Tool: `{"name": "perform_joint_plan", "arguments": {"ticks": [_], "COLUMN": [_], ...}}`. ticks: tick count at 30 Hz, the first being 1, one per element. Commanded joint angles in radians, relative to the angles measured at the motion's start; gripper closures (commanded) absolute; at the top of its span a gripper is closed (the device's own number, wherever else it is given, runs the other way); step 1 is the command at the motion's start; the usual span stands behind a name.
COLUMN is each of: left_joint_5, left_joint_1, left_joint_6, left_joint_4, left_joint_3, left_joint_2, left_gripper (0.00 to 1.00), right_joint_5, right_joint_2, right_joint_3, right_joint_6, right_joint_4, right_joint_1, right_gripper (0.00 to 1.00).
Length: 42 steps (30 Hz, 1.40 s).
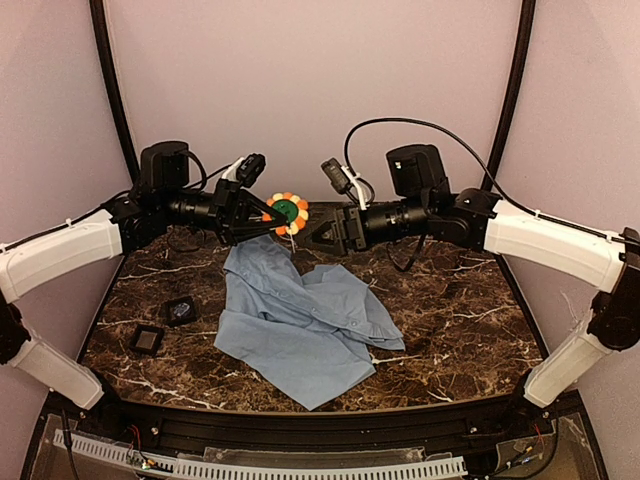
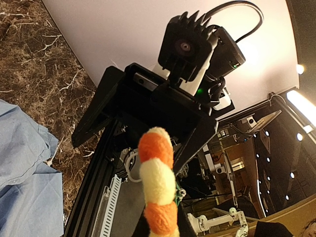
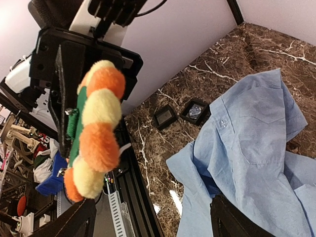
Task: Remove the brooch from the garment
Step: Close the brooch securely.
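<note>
The brooch [image 1: 287, 210], a flower of orange and yellow petals round a green centre, hangs in the air above the table's back, with my left gripper [image 1: 268, 216] shut on it. The left wrist view shows the brooch [image 2: 157, 182] edge-on and close, at the bottom. It fills the left of the right wrist view [image 3: 96, 131], with the left arm's black jaws behind it. My right gripper [image 1: 316, 236] faces the brooch from the right, open and empty, its fingers [image 3: 236, 221] spread wide. The garment [image 1: 300, 315], a light blue shirt, lies crumpled on the table below, apart from the brooch.
Two small black square pads [image 1: 181, 310] [image 1: 148, 339] lie on the dark marble table [image 1: 450, 300] left of the shirt. A black frame rail [image 1: 300, 420] runs along the near edge. Pale walls close in the back and sides.
</note>
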Motion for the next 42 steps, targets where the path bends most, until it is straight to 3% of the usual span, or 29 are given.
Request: {"name": "perform_joint_plan", "arguments": {"ticks": [1,21,38,42], "left_joint_5": [0.013,0.001,0.009,0.014], "left_joint_1": [-0.005,-0.005,-0.013,-0.020], "left_joint_6": [-0.025,0.001,0.065,0.077], "left_joint_4": [0.046,0.019,-0.056,-0.071], "left_joint_3": [-0.031,-0.089,-0.077,-0.070], "left_joint_2": [-0.045,-0.079,-0.092,-0.088], "left_gripper": [0.99,0.99,0.99,0.99], "right_joint_5": [0.044,-0.128,-0.186,-0.204], "right_joint_2": [0.045,0.067,0.103,0.104], "right_joint_3": [0.056,0.124,0.136,0.125], "right_joint_6": [-0.085,-0.017,0.026,0.046], "right_joint_4": [-0.083,-0.053,-0.011,0.015], "right_joint_1": [0.051,0.076,0.057,0.042], "right_gripper": [0.20,0.21,0.45,0.46]}}
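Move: The left hand still pinches the flower brooch by its rim; the brooch's middle is about 2 cm to that hand's right, level with it ahead and in height. From the empty, wide-open right hand, the brooch lies about 5 cm to the left, 2 cm back and 3 cm higher. The garment lies crumpled on the table, about 4 cm back and 3 cm left of the right hand, nearly 30 cm below. Back and to the left by about 5 cm, the right hand closes in on the held brooch, dipping some 2 cm before rising again and turning about 12 degrees counter-clockwise. Near the brooch its wide jaws narrow to roughly half open, one finger to either side of it. The left hand keeps its pinch and eases about 2 cm back, slightly down and left. ##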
